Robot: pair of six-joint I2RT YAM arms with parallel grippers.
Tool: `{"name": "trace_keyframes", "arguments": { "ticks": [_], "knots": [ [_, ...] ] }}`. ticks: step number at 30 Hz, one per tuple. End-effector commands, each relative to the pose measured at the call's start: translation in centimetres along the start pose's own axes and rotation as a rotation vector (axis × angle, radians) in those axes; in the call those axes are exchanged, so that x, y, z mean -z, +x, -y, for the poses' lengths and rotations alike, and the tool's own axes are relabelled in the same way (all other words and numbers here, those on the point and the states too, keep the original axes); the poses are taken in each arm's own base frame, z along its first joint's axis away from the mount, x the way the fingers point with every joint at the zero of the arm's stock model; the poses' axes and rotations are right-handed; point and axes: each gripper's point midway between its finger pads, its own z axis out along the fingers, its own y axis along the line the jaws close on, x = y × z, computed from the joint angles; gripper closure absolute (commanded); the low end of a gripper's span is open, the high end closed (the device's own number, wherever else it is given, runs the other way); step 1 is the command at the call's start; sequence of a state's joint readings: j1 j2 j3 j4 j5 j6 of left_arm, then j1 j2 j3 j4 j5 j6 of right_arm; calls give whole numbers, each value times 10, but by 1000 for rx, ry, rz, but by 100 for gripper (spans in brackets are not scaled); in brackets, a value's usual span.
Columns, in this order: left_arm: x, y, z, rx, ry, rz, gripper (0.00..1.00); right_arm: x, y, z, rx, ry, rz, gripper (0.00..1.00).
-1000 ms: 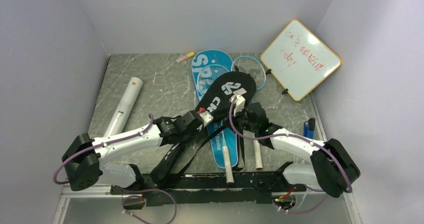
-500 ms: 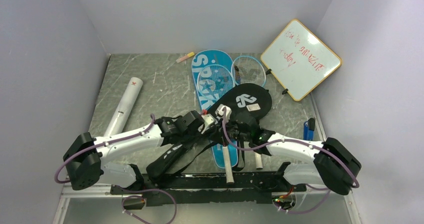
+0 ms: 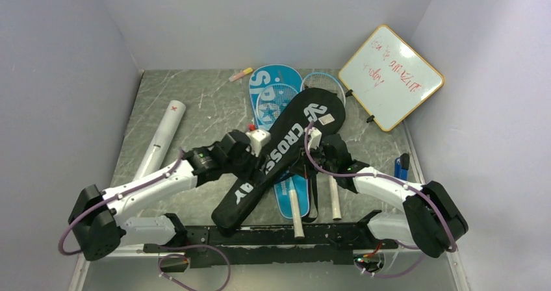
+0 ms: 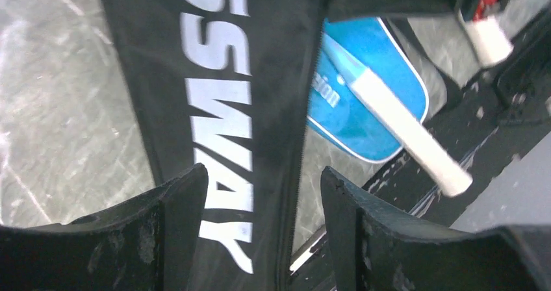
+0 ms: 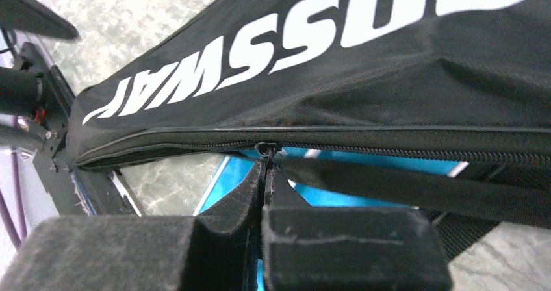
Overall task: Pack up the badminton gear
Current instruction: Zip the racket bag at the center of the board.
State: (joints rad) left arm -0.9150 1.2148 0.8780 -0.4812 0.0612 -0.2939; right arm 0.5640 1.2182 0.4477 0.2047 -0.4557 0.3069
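The black "CROSSWAY" cover point(image 3: 286, 149) lies diagonally across the blue "SPORT" cover point(image 3: 271, 86). My right gripper point(image 5: 267, 173) is shut on the black cover's zipper pull point(image 5: 266, 149), at the cover's right edge point(image 3: 305, 160). My left gripper point(image 4: 260, 197) stands open just above the cover's narrow lower part point(image 4: 221, 109), holding nothing; from above it shows at the cover's left edge point(image 3: 255, 158). A light-blue racket head point(image 3: 328, 82) peeks out behind the black cover. Two white racket handles point(image 3: 296, 206) point(image 3: 334, 203) stick out toward the arm bases. The white cardboard tube point(image 3: 160, 141) lies at the left.
A wood-framed whiteboard point(image 3: 391, 76) leans in the far right corner. A small pink-yellow marker point(image 3: 240, 74) lies by the back wall. A blue object point(image 3: 402, 167) sits at the right wall. The black base rail point(image 3: 273, 236) runs along the near edge.
My left gripper opened and let go of the black cover, rising a little. The cover swung back up into a straight diagonal. The right gripper stayed shut and moved only a little.
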Motion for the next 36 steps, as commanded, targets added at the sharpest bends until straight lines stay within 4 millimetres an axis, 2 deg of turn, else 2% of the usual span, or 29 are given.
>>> {"name": "trace_keyframes", "arguments": {
  "ticks": [1,4,6,11,17,22,29,32,36],
  "knots": [
    [5,-9,-20,177,16,60,36,3,-9,14,0,76,26,100],
    [1,11,-48,286,-59,14,50,2,-7,10,17,51,17,100],
    [-2,27,-56,343,-94,-13,57,1,-4,9,24,42,2,100],
    [-23,43,-39,419,34,-19,71,-3,7,6,54,36,-58,100],
    [-54,59,-32,456,102,-87,77,-12,21,-7,113,14,-140,100],
    [-70,70,-46,462,41,-103,75,-18,38,-39,195,-45,-200,100],
    [-73,76,-56,457,-7,-96,74,-21,62,-83,214,-123,-246,100],
    [-74,75,-56,463,-1,-82,74,-25,76,-106,219,-153,-250,100],
    [-75,77,-59,478,6,-75,74,-28,97,-147,219,-223,-217,100]
  ]
}}
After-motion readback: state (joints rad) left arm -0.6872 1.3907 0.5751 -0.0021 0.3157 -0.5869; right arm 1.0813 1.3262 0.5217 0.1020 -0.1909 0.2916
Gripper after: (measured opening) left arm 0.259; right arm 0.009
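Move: The right hand still pinches the zip pull; the zip's near end lies roughly 19 cm back and 17 cm to its left, some 5 cm lower. The blue racket sleeve's near part is about 8 cm straight back from it, the white handle 13 cm back and 3 cm right. For the left hand, the WAY lettering lies 9 cm below, 2 cm ahead and 1 cm left; the zip pull is about 5 cm ahead, 10 cm right, 5 cm below. Right hand drags the zip pull 13 cm back-left; left hand, half-closing, sinks 9 cm onto the lettering. ##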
